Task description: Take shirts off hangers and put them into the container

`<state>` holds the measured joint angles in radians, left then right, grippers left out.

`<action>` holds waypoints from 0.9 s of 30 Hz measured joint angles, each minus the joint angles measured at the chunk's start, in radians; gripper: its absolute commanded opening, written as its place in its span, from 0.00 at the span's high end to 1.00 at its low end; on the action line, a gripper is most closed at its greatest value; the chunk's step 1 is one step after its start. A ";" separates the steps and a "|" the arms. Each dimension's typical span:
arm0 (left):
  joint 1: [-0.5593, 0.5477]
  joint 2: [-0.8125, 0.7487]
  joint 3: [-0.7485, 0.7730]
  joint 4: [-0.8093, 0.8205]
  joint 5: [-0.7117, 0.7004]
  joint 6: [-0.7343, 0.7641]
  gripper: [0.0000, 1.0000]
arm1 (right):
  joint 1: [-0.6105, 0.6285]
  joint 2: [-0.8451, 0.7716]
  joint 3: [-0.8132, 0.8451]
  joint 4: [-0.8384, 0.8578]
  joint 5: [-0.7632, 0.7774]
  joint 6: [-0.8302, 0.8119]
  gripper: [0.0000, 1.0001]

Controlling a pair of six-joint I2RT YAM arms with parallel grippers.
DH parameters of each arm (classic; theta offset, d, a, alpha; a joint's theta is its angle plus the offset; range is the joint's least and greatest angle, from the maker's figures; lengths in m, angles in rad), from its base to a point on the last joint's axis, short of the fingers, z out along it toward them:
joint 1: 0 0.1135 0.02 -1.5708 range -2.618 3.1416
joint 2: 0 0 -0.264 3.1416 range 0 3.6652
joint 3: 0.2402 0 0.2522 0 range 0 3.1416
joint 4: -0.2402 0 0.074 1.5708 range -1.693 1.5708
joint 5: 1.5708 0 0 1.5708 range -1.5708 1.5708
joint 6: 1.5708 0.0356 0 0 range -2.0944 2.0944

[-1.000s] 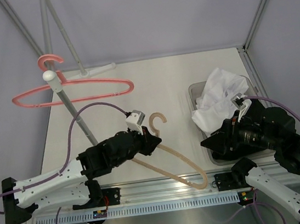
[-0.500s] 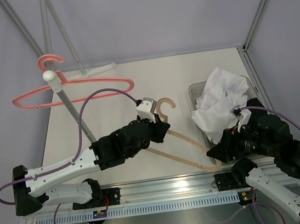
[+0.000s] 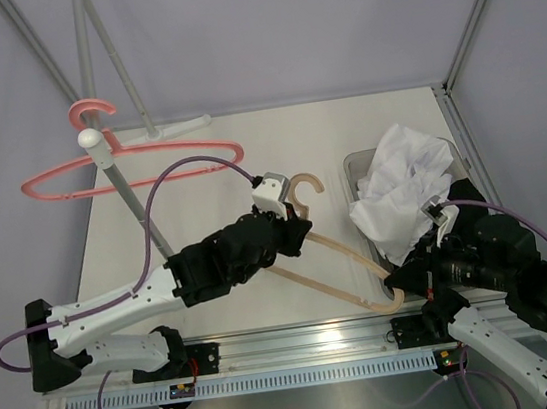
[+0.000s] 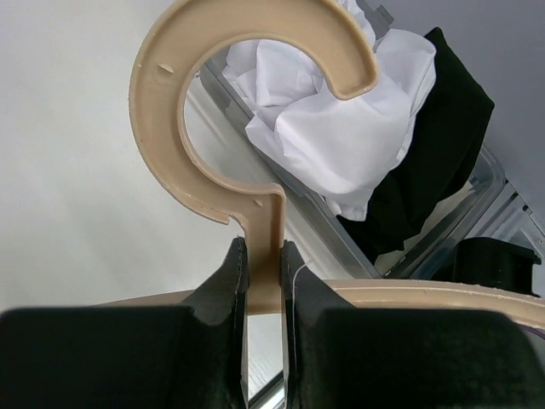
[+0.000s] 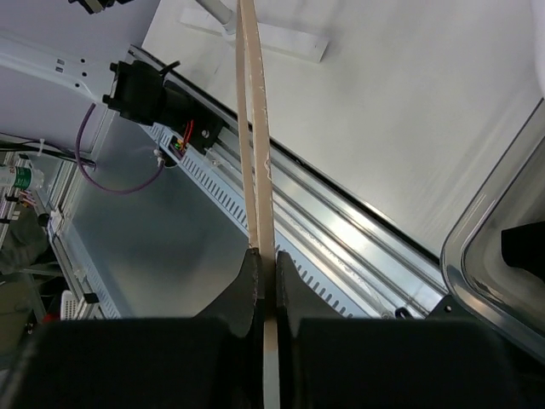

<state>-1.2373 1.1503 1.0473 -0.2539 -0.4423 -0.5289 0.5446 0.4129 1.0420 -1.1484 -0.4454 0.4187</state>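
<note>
The pale tan hanger [image 3: 340, 251] hangs bare over the table, its hook [image 4: 162, 111] pointing away. My left gripper [image 3: 294, 224] is shut on its neck just under the hook [image 4: 264, 249]. My right gripper [image 3: 397, 284] is shut on the thin arm at the hanger's right end [image 5: 266, 256]. The white shirt [image 3: 402, 183] lies crumpled in the clear container [image 3: 349, 164], spilling over its left rim. Beside the white shirt in the left wrist view, the black shirt [image 4: 426, 145] also lies in the container. The pink hanger [image 3: 137, 167] hangs bare on the rack.
The grey rack pole [image 3: 131, 198] with its white knob [image 3: 92, 140] leans over the table's left side. Its foot [image 3: 183, 128] rests at the back. An aluminium rail [image 3: 291, 338] runs along the near edge. Frame posts stand at the corners.
My left gripper carried the tan hanger right, toward the container. My right gripper came down and toward the near edge to the hanger's right end and shut on it.
</note>
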 measured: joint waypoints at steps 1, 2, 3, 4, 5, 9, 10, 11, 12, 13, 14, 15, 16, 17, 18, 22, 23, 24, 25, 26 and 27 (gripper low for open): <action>0.000 0.001 0.008 -0.002 0.000 0.006 0.97 | 0.000 -0.002 0.000 0.003 -0.003 0.000 1.00; 0.000 0.002 0.017 -0.005 0.000 0.011 0.94 | 0.000 -0.005 0.003 0.007 -0.009 0.000 1.00; 0.000 0.002 0.027 -0.010 0.001 0.016 0.86 | 0.000 -0.006 0.008 0.010 -0.011 0.000 1.00; 0.000 0.003 0.038 -0.017 0.001 0.021 0.61 | 0.000 -0.007 0.014 0.011 -0.011 0.000 1.00; 0.000 0.004 0.049 -0.024 0.005 0.037 0.47 | 0.000 -0.007 0.021 0.011 -0.012 0.000 1.00; 0.001 0.000 0.097 0.001 0.055 0.053 0.15 | 0.000 -0.005 0.033 -0.023 0.008 0.004 1.00; 0.001 -0.005 0.105 0.010 0.074 0.055 0.11 | 0.000 -0.001 0.035 -0.034 0.018 0.005 1.00; 0.000 -0.013 0.112 0.017 0.096 0.060 0.10 | 0.000 0.003 0.038 -0.048 0.033 0.006 1.00; -0.002 -0.026 0.116 0.021 0.115 0.062 0.09 | 0.000 0.008 0.043 -0.063 0.055 0.008 1.00; -0.007 -0.041 0.119 0.024 0.130 0.063 0.09 | 0.000 0.013 0.052 -0.078 0.076 0.010 1.00; -0.015 -0.065 0.119 0.025 0.149 0.066 0.09 | 0.000 0.020 0.066 -0.094 0.109 0.014 1.00; -0.023 -0.090 0.119 0.024 0.167 0.066 0.09 | 0.000 0.027 0.085 -0.115 0.155 0.017 1.00; -0.031 -0.113 0.119 0.025 0.188 0.066 0.09 | 0.000 0.033 0.105 -0.129 0.197 0.020 1.00; -0.040 -0.138 0.119 0.026 0.209 0.066 0.09 | 0.000 0.040 0.128 -0.142 0.245 0.022 1.00; -0.045 -0.158 0.119 0.027 0.227 0.065 0.09 | 0.000 0.048 0.148 -0.151 0.280 0.023 1.00; -0.055 -0.257 0.059 0.073 0.315 0.039 0.09 | 0.000 0.114 0.254 -0.170 0.446 0.018 1.00; -0.055 -0.282 0.028 0.078 0.335 0.027 0.10 | 0.000 0.139 0.275 -0.164 0.477 0.011 1.00; -0.056 -0.306 -0.010 0.087 0.352 0.013 0.11 | 0.000 0.165 0.291 -0.153 0.508 0.003 1.00; -0.058 -0.327 -0.050 0.091 0.369 -0.005 0.11 | 0.000 0.192 0.303 -0.140 0.534 -0.006 1.00; -0.061 -0.344 -0.094 0.094 0.385 -0.023 0.12 | 0.000 0.235 0.315 -0.115 0.562 -0.020 1.00; -0.066 -0.361 -0.134 0.092 0.394 -0.037 0.12 | 0.000 0.272 0.324 -0.096 0.575 -0.030 1.00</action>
<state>-1.3029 0.7895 0.9131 -0.1623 -0.0483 -0.5663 0.5442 0.6846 1.3663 -1.2442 0.1291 0.3885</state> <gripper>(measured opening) 0.894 0.035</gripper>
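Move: Both hands grip the tan hanger, the left at its neck, the right at its end; its middle is about 6 cm back and 4 cm right of the left hand, and 5 cm ahead and 12 cm left of the right. From the right hand the container's middle is roughly 20 cm ahead, 14 cm right and 24 cm below, the white shirt 26 cm ahead and 8 cm right, the black shirt 15 cm ahead and 18 cm right. The container is some 30 cm right and 9 cm ahead of the left hand. Upward first, the left hand opens wide and lets go of the hanger's neck, rises some 13 cm as it draws back about 10 cm, then sinks part of the way. The right hand keeps its pinch and nearly waits until the left is clear, then swings right, forward and up towards the container, turning clockwise with the hanger. ##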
